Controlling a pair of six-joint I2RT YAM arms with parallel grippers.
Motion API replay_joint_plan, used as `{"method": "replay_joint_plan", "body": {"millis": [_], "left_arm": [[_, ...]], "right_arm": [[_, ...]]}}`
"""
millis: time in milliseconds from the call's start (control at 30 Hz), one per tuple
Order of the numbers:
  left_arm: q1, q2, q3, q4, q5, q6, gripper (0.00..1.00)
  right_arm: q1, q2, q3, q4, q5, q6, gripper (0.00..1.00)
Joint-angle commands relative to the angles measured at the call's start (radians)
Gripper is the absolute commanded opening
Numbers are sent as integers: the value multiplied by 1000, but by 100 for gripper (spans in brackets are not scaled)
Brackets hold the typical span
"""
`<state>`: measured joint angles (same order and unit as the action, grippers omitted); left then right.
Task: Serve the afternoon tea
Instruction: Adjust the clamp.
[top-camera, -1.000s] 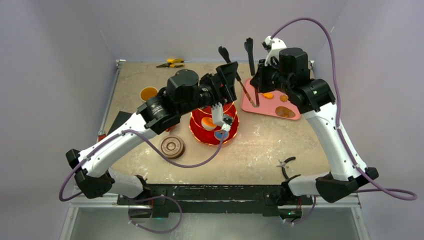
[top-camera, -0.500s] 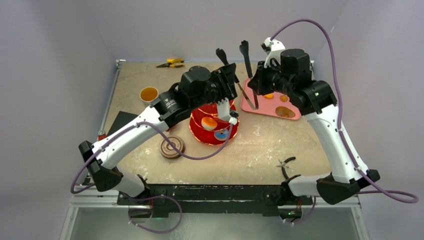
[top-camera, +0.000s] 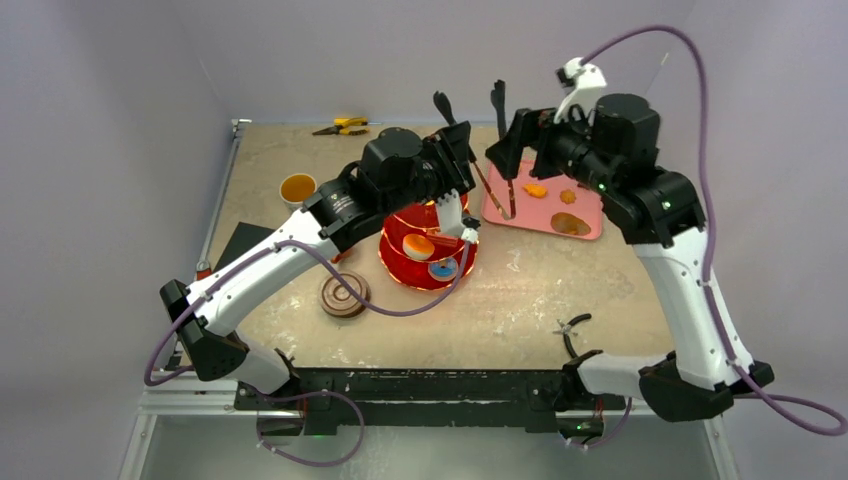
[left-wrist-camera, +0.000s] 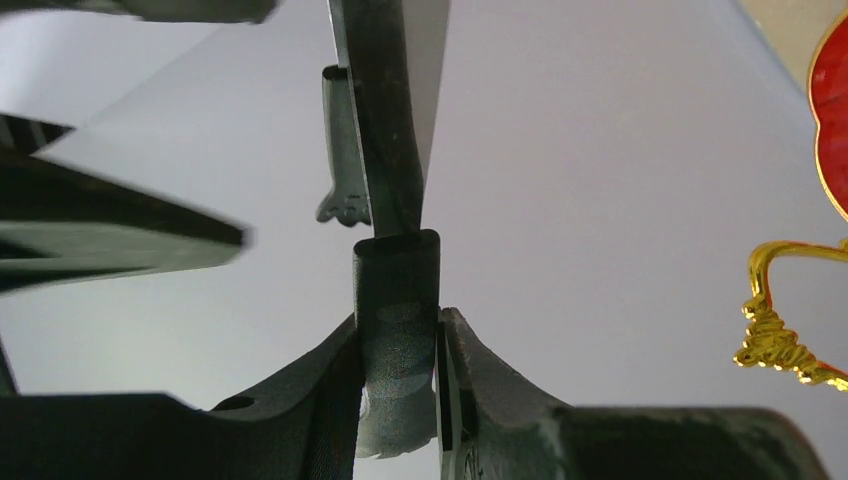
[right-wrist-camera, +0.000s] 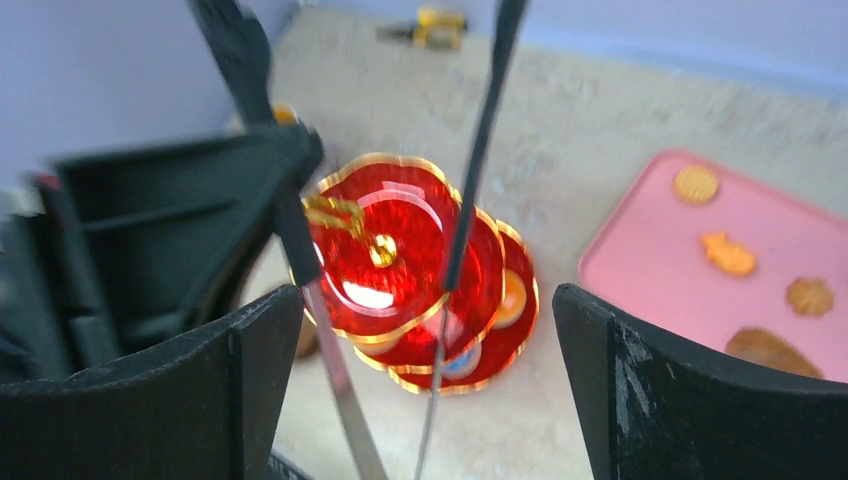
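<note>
The red three-tier stand (top-camera: 428, 248) with its gold handle (left-wrist-camera: 780, 335) stands mid-table, an orange pastry (top-camera: 417, 245) and a blue one (top-camera: 441, 270) on its lower tiers. The black tongs (top-camera: 478, 160) hang in the air in my left gripper, tips up. My left gripper (top-camera: 462, 150) is shut on one tong arm (left-wrist-camera: 398, 340). My right gripper (right-wrist-camera: 430, 300) is wide open, and both tong arms (right-wrist-camera: 470, 200) pass between its fingers (right-wrist-camera: 680, 390) without touching them. The white mug of amber tea (top-camera: 297, 187) sits at the back left. The brown cup with saucer (top-camera: 344, 294) sits at the front left.
The pink tray (top-camera: 590, 205) at the back right holds several pastries (top-camera: 570, 224). Yellow pliers (top-camera: 345, 125) lie at the far edge. Black pliers (top-camera: 572, 330) lie front right, and a dark flat object (top-camera: 238, 240) lies at the left edge.
My right gripper has opened wide, let go of the tongs and drawn back up and to the right. My left gripper has closed on one tong arm.
</note>
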<state>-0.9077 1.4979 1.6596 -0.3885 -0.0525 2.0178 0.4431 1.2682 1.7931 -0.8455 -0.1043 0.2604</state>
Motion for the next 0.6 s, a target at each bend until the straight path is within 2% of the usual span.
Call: {"method": "replay_joint_plan", "body": {"millis": [0, 200, 300, 400, 567], "left_arm": [[6, -9, 69, 79, -5, -201, 14], [17, 2, 96, 163, -51, -539, 10], [23, 14, 124, 186, -89, -705, 7], [26, 31, 178, 167, -112, -931, 7], [59, 54, 315, 14, 33, -1270, 11]], "right_arm": [[0, -95, 112, 181, 136, 58, 99], [0, -218, 57, 392, 219, 137, 99], [0, -282, -28, 488, 227, 158, 99], [1, -319, -102, 552, 192, 158, 99], [0, -344, -210, 641, 46, 90, 99]]}}
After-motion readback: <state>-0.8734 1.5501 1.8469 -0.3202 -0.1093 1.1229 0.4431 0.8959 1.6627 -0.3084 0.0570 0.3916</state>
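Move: The clamp is already pinched near one black tip in the left hand. Its middle lies about 5 cm back, 4 cm right and 4 cm below that hand, and about 2 cm back, 2 cm left and 3 cm below the open right hand. From the left hand, the red stand's middle is some 7 cm back, 4 cm left and 28 cm down, the pink tray about 5 cm ahead, 20 cm right and 43 cm down. Rolling about its own pointing direction by some 50 degrees, the left hand keeps its pinch on the clamp and swings the hinge end upward, rising about 5 cm meanwhile. The right hand, fingers already wide and staying so, pulls away from the clamp: quickly up nearly 20 cm, with back and rightward travel, its fingers tipping upward. ##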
